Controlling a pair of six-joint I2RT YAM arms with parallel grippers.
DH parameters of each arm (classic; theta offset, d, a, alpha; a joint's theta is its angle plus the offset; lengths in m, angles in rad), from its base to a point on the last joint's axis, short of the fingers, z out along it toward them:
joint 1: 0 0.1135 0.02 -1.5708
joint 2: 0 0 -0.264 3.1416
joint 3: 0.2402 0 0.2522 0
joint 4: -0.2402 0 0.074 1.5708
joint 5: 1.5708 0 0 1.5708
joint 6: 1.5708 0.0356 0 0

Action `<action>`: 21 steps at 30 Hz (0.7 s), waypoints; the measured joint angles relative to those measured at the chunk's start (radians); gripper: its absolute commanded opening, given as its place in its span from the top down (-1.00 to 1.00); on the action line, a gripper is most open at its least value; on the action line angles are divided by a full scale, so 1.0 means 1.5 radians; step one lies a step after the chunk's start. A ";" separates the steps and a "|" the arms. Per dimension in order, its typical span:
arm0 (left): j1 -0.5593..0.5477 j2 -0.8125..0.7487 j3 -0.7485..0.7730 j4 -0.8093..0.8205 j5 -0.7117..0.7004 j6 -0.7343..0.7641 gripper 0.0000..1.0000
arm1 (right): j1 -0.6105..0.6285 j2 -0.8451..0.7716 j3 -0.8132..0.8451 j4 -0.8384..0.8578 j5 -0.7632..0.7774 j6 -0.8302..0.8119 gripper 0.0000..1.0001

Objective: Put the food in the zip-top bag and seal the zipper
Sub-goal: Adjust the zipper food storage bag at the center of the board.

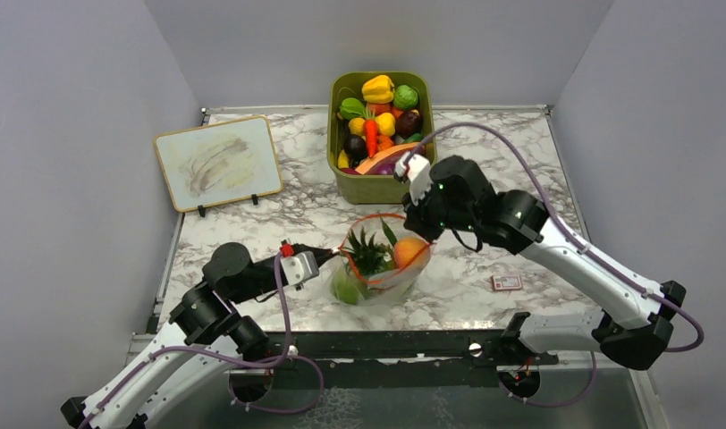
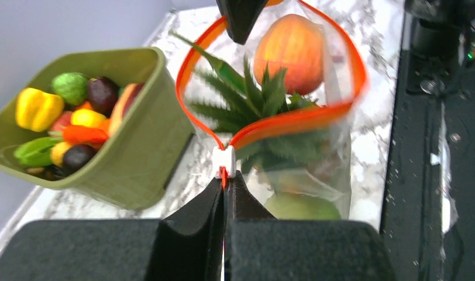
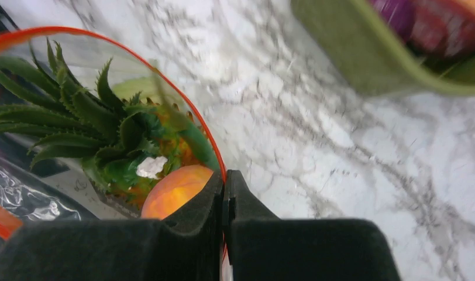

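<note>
The clear zip-top bag (image 1: 391, 279) stands at the table's near middle with its mouth wide open. Its orange-red zipper (image 2: 293, 120) forms a loop. Inside lie the food pieces: a round orange-peach fruit (image 1: 409, 252), an orange bumpy fruit with a green leafy top (image 2: 253, 99) and a light-green ball (image 2: 299, 206) at the bottom. My left gripper (image 2: 226, 178) is shut on the zipper's left end, just behind the white slider (image 2: 224, 161). At the opposite side of the mouth, my right gripper (image 3: 224, 178) is shut on the zipper strip, next to the peach fruit (image 3: 174, 190).
An olive-green bin (image 1: 382, 186) full of toy produce stands just behind the bag. A small whiteboard (image 1: 218, 161) leans at the back left. A little card (image 1: 506, 282) lies on the marble to the right of the bag.
</note>
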 measured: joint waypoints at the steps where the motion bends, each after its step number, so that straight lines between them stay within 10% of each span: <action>1: 0.000 0.005 0.010 0.002 -0.008 -0.003 1.00 | 0.000 0.020 0.049 -0.024 0.002 -0.002 0.99; 5: 0.000 0.045 0.080 0.055 -0.023 -0.048 1.00 | 0.000 0.023 0.183 0.034 -0.032 0.008 0.99; 11: -0.001 0.060 0.075 0.114 -0.029 -0.071 1.00 | -0.005 -0.066 0.056 0.202 -0.167 0.079 0.99; 21: -0.001 0.112 0.165 0.095 -0.060 -0.067 1.00 | -0.012 -0.070 0.060 0.183 -0.019 0.047 0.99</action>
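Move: Both hands already pinch the bag's orange-rimmed mouth; its middle lies about 11 cm to the left hand's right and 1 cm ahead, and for the right hand 8 cm left and 4 cm back. From the right hand, the peach sits roughly 2 cm left, 2 cm back and 5 cm below, the spiky green crown 12 cm left, 3 cm back and 4 cm below, and the green basket's middle some 31 cm ahead, 9 cm left and 15 cm below. Both hands keep their pinch on the rim, the left one by the white slider, and hoist the bag's mouth quickly: the left climbs about 11 cm in steps, easing slightly forward as its fingers tip up a little. The right shoots up some 14 cm while swinging left towards the left hand, then dips a few centimetres, eases back right and forward, and rises a little again, ending with its fingers tipped up roughly 25 degrees. ##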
